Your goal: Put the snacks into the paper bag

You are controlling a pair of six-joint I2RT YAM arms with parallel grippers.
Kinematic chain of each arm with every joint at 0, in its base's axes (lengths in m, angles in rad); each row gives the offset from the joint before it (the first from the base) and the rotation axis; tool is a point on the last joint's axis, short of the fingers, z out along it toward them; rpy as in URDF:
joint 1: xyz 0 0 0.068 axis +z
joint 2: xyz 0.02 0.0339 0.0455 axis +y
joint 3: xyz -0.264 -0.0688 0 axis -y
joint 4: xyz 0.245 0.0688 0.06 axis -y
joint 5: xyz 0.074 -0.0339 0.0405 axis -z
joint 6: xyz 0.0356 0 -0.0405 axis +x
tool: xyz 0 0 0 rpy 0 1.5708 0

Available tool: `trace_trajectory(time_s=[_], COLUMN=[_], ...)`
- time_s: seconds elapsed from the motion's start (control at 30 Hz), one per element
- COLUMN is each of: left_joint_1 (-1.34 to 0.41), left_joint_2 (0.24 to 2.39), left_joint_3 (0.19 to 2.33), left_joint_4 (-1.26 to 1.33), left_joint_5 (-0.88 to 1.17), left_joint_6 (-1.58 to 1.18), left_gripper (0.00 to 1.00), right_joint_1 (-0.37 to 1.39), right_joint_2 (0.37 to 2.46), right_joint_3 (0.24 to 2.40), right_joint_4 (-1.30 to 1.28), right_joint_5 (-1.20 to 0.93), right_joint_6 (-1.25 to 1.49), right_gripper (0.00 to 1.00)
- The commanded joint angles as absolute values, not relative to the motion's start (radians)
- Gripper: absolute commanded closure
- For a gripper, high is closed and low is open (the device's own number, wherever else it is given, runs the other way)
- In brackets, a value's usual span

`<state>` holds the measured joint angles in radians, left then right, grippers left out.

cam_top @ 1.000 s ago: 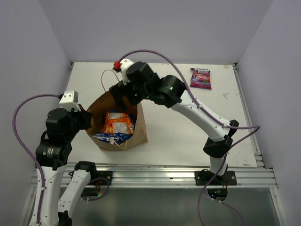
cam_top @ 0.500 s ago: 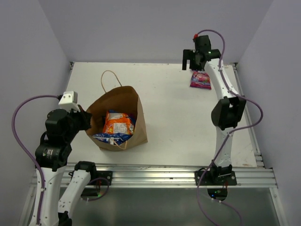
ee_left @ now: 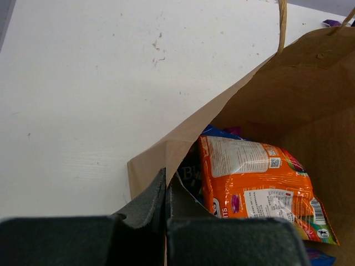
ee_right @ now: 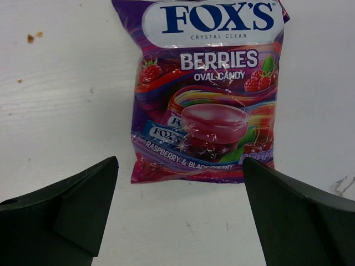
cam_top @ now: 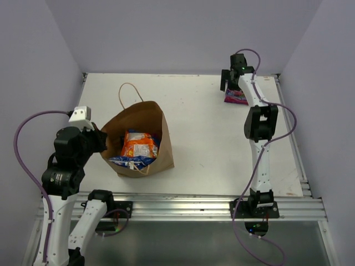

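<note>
The brown paper bag (cam_top: 143,113) lies open in the left half of the table, with an orange packet (cam_top: 140,145) and a blue packet (cam_top: 128,162) inside. My left gripper (cam_top: 104,142) is shut on the bag's near-left rim. In the left wrist view the gripper (ee_left: 165,178) pinches the paper wall (ee_left: 288,83) beside the orange packet (ee_left: 255,183). A pink-magenta candy packet (cam_top: 237,98) lies flat at the far right. My right gripper (cam_top: 232,82) hovers over it. It stands open (ee_right: 178,164), its fingers (ee_right: 83,205) straddling the near end of the packet (ee_right: 208,94).
The bag's twisted loop handle (cam_top: 128,91) stands up from the bag's far rim, and its strand (ee_left: 283,25) crosses the left wrist view. The table's raised edge (cam_top: 280,88) and the purple walls are close to the right gripper. Small crumbs (ee_right: 33,37) lie left of the candy packet.
The right arm swung from above the bag's mouth across to the far right corner and came down over the pink-magenta packet. The left arm and the bag have not moved.
</note>
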<state>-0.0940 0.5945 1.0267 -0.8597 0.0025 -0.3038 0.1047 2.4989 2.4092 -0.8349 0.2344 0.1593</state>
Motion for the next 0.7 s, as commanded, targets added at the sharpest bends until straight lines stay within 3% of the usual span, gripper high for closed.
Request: trace_trajectory(time_s=[0.0, 0.3, 0.33, 0.37, 0.4, 0.47, 0.67], left_joint_1=[-0.098, -0.098, -0.1, -0.098, -0.098, -0.098, -0.098], left_joint_2=[0.61, 0.637, 0.638, 0.637, 0.635, 0.635, 0.624], left_joint_3=[1.074, 1.1, 1.1, 1.1, 1.098, 1.094, 1.055], left_joint_4=[-0.874, -0.888, -0.888, -0.888, -0.888, -0.882, -0.831], left_joint_5=[-0.029, -0.028, -0.029, -0.031, -0.031, -0.028, -0.005], left_joint_6=[-0.308, -0.31, -0.307, -0.307, -0.305, -0.305, -0.313], left_gripper=[1.0, 1.0, 1.0, 1.0, 1.0, 1.0, 1.0], right_joint_1=[0.097, 0.091, 0.091, 0.089, 0.086, 0.086, 0.098], right_joint_2=[2.536, 2.62, 2.626, 2.629, 2.631, 2.619, 2.352], right_joint_3=[2.445, 2.419, 2.419, 2.419, 2.419, 2.395, 2.201], right_joint_4=[-0.802, -0.831, -0.851, -0.865, -0.874, -0.897, -0.818], right_joint_5=[0.305, 0.282, 0.276, 0.27, 0.258, 0.249, 0.12], right_joint_6=[0.132, 0.146, 0.153, 0.155, 0.156, 0.16, 0.135], right_gripper=[0.01, 0.03, 0.1, 0.46, 0.7, 1.0, 1.0])
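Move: Almost directly beneath the open right hand lies the candy packet, its middle some 6 cm down and about 2 cm to the right. The paper bag, with the other snacks inside, stands far off to the left, roughly 44 cm left and 30 cm back, its middle around 5 cm higher than the hand. From the left hand, the packet lies about 39 cm ahead, 55 cm to the right and 26 cm below. Sinking about 5 cm and easing some 2 cm to the right, the wide-open right hand comes down astride the candy packet, then snaps its fingers shut and pinches it across the middle. With that grip kept, the hand starts up a little over 1 cm and begins drawing back towards its base. ##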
